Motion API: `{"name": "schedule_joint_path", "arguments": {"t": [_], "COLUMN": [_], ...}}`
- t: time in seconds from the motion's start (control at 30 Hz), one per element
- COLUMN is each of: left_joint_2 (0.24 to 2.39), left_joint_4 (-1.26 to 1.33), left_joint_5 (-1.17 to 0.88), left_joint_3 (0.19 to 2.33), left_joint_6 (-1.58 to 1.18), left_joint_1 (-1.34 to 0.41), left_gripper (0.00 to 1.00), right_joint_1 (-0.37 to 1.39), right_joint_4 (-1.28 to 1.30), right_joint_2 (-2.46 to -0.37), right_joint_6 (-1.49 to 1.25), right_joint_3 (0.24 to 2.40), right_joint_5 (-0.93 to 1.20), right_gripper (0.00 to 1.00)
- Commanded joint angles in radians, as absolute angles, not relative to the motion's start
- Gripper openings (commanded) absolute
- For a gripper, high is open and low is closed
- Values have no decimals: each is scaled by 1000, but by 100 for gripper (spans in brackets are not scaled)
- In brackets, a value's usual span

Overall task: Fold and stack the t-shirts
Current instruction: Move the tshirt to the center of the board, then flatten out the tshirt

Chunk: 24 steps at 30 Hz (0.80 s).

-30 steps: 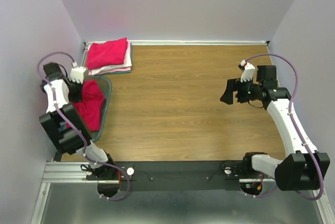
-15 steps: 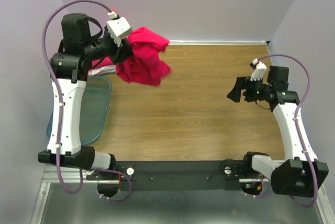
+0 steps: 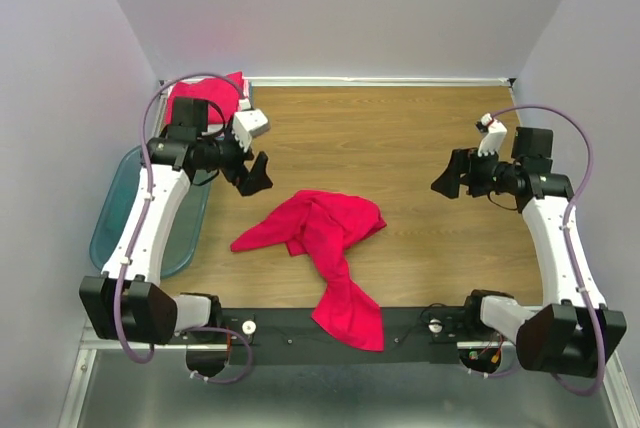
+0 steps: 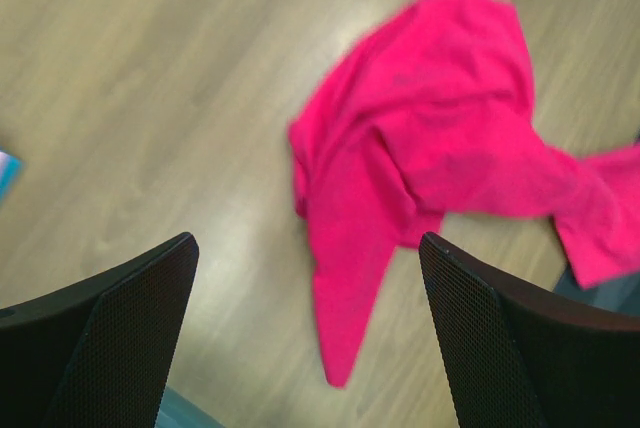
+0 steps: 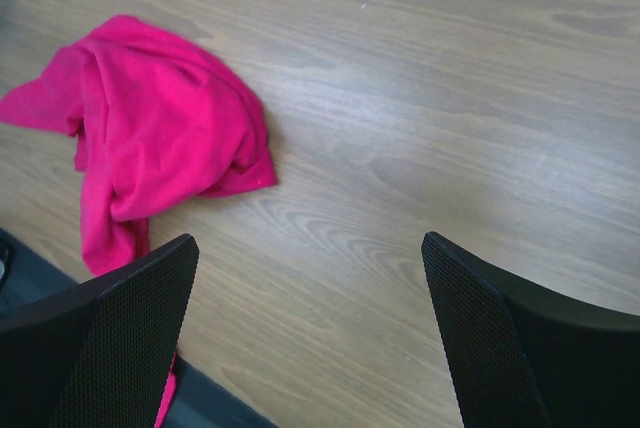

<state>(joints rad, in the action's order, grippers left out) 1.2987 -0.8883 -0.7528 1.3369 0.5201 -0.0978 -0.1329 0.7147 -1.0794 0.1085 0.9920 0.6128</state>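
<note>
A bright red-pink t-shirt (image 3: 322,233) lies crumpled and unfolded on the wooden table, one end hanging over the near edge onto the black rail. It also shows in the left wrist view (image 4: 430,148) and the right wrist view (image 5: 150,128). My left gripper (image 3: 256,174) hovers open above and to the left of it, nothing between its fingers (image 4: 130,318). My right gripper (image 3: 450,176) is open over bare wood on the right, well apart from the shirt. A stack of folded t-shirts (image 3: 205,96), red on top, sits at the back left corner, partly hidden by the left arm.
A translucent teal plastic bin (image 3: 110,233) stands along the left edge of the table, beside the left arm. Walls close in the table at the back and both sides. The black base rail (image 3: 300,333) runs along the near edge.
The left arm lifted the red t-shirt out of the bin, swung it right over the table and let go; the shirt now lies on the wood. The right arm barely moved.
</note>
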Motion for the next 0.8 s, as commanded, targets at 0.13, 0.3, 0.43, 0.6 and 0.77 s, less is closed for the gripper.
{"name": "schedule_joint_path", "arguments": {"t": [0.13,0.3,0.43,0.6,0.77], "left_joint_2": [1198,1363,1400,1445,1468], "left_joint_4": [-861,-818,-744,-687,-629], "left_joint_5": [-677,-480,-350,-266,-201], "left_joint_3": [1118,1056,994,933,867], "left_joint_6": [684,731,732,733,727], "left_joint_1": [-273,-374,-400,-403,-410], "left_gripper": [98,98,98,98,96], "right_joint_1": [-63,135,193,291,392], "right_joint_4": [802,795,756,672,614], "right_joint_2": [-1219,-1337,-1465,-1574,-1692], "right_joint_6": [221,241,236,227,215], "right_joint_3": [1009,1014,1035,1081,1100], "right_joint_5": [695,559,557,537,497], "right_gripper": [100,100,100,100,100]}}
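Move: The left lobe of the crumpled t-shirt lies about 24 cm below the left hand, 4 cm back and 2 cm to its left; from that hand the empty tub is level ahead, some 22 cm left, and the folded stack 20 cm ahead, 13 cm left. The t-shirt's right corner lies 14 cm left of the right hand, 2 cm back and 18 cm below; its tail is 18 cm left, 21 cm back. The t-shirt's two sides are approached from above with both grippers staying wide open: the left hand sinks about 19 cm onto its left lobe, first drawing back some 5 cm and swinging right and returning, its fingers tipping steeper. The right hand comes down and left, roughly 12 cm each way, towards the right corner, turning some 30 degrees counter-clockwise and tipping down. ##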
